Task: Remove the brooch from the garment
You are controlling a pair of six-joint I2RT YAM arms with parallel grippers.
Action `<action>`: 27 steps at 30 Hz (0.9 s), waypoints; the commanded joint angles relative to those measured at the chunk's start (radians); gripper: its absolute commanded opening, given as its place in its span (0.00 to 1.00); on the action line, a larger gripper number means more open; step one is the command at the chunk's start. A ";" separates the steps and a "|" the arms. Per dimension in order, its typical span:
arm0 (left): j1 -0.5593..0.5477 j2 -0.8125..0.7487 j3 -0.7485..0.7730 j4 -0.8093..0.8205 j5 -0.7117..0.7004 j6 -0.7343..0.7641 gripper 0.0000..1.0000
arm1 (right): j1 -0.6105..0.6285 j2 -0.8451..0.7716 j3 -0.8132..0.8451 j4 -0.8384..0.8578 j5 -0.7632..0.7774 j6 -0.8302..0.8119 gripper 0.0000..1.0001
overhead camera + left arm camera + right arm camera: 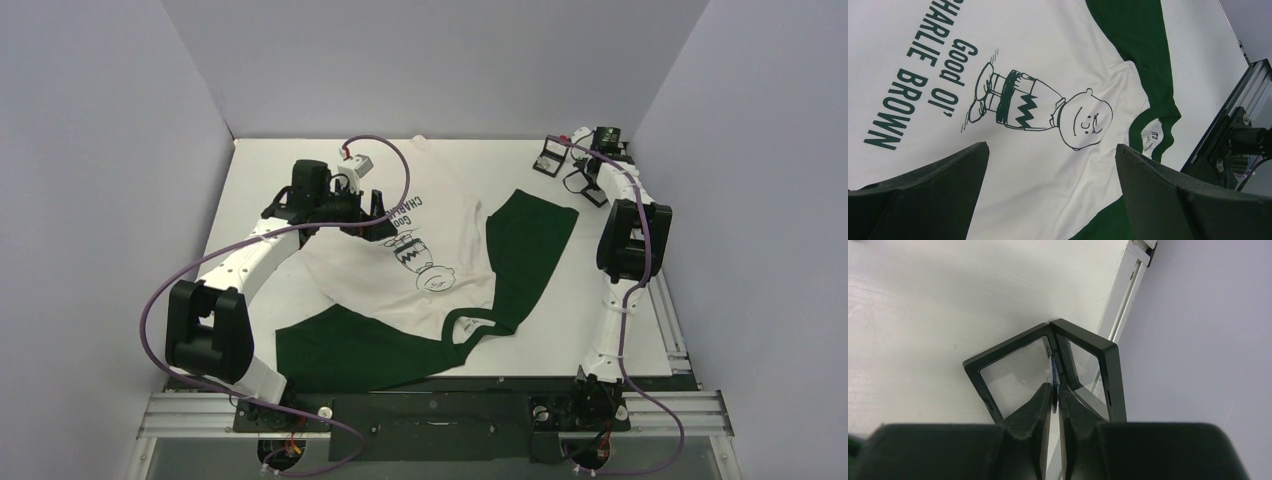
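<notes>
The garment (440, 225) is a white T-shirt with dark green sleeves, lying flat in the middle of the table. Its cartoon figure and "Good Ol' Charlie Brown" lettering fill the left wrist view (1048, 75). My left gripper (365, 215) hovers over the print, open and empty (1052, 147). My right gripper (568, 155) is at the far right of the table, away from the shirt. It is shut (1055, 387) on a thin blue object, seemingly the brooch (1054, 374), held edge-on over an open black hinged display case (973, 367). No brooch shows on the shirt.
The open case (548, 158) stands on the white table near the far right corner, beside a metal rail (1120, 295) and the grey side wall. Grey walls enclose the table on three sides. The arm bases sit at the near edge.
</notes>
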 commanded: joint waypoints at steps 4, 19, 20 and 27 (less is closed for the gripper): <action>0.005 0.002 0.053 0.007 0.030 0.004 0.96 | -0.003 -0.006 0.020 -0.002 -0.010 0.023 0.13; 0.005 -0.004 0.055 -0.001 0.006 0.020 0.96 | 0.003 -0.052 -0.014 -0.039 -0.064 0.030 0.32; 0.004 -0.003 0.056 -0.011 0.002 0.028 0.96 | 0.003 -0.056 -0.017 -0.039 -0.067 0.031 0.33; 0.012 -0.018 0.055 -0.060 -0.015 0.082 0.96 | 0.017 -0.100 -0.055 -0.047 -0.085 0.041 0.37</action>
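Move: The right hand still holds the brooch on edge over the right-hand black case; the middle of its open tray lies about 2 cm left, 1 cm back and 3 cm below. The raised lid stands some 3 cm right and 2 cm ahead of this hand; the other case is about 17 cm left and 8 cm ahead. From the idle left hand, the tray is roughly 67 cm right, 20 cm ahead, 15 cm below. Right fingers open partway, releasing the brooch over the tray, while sinking about 2 cm, back and left. ##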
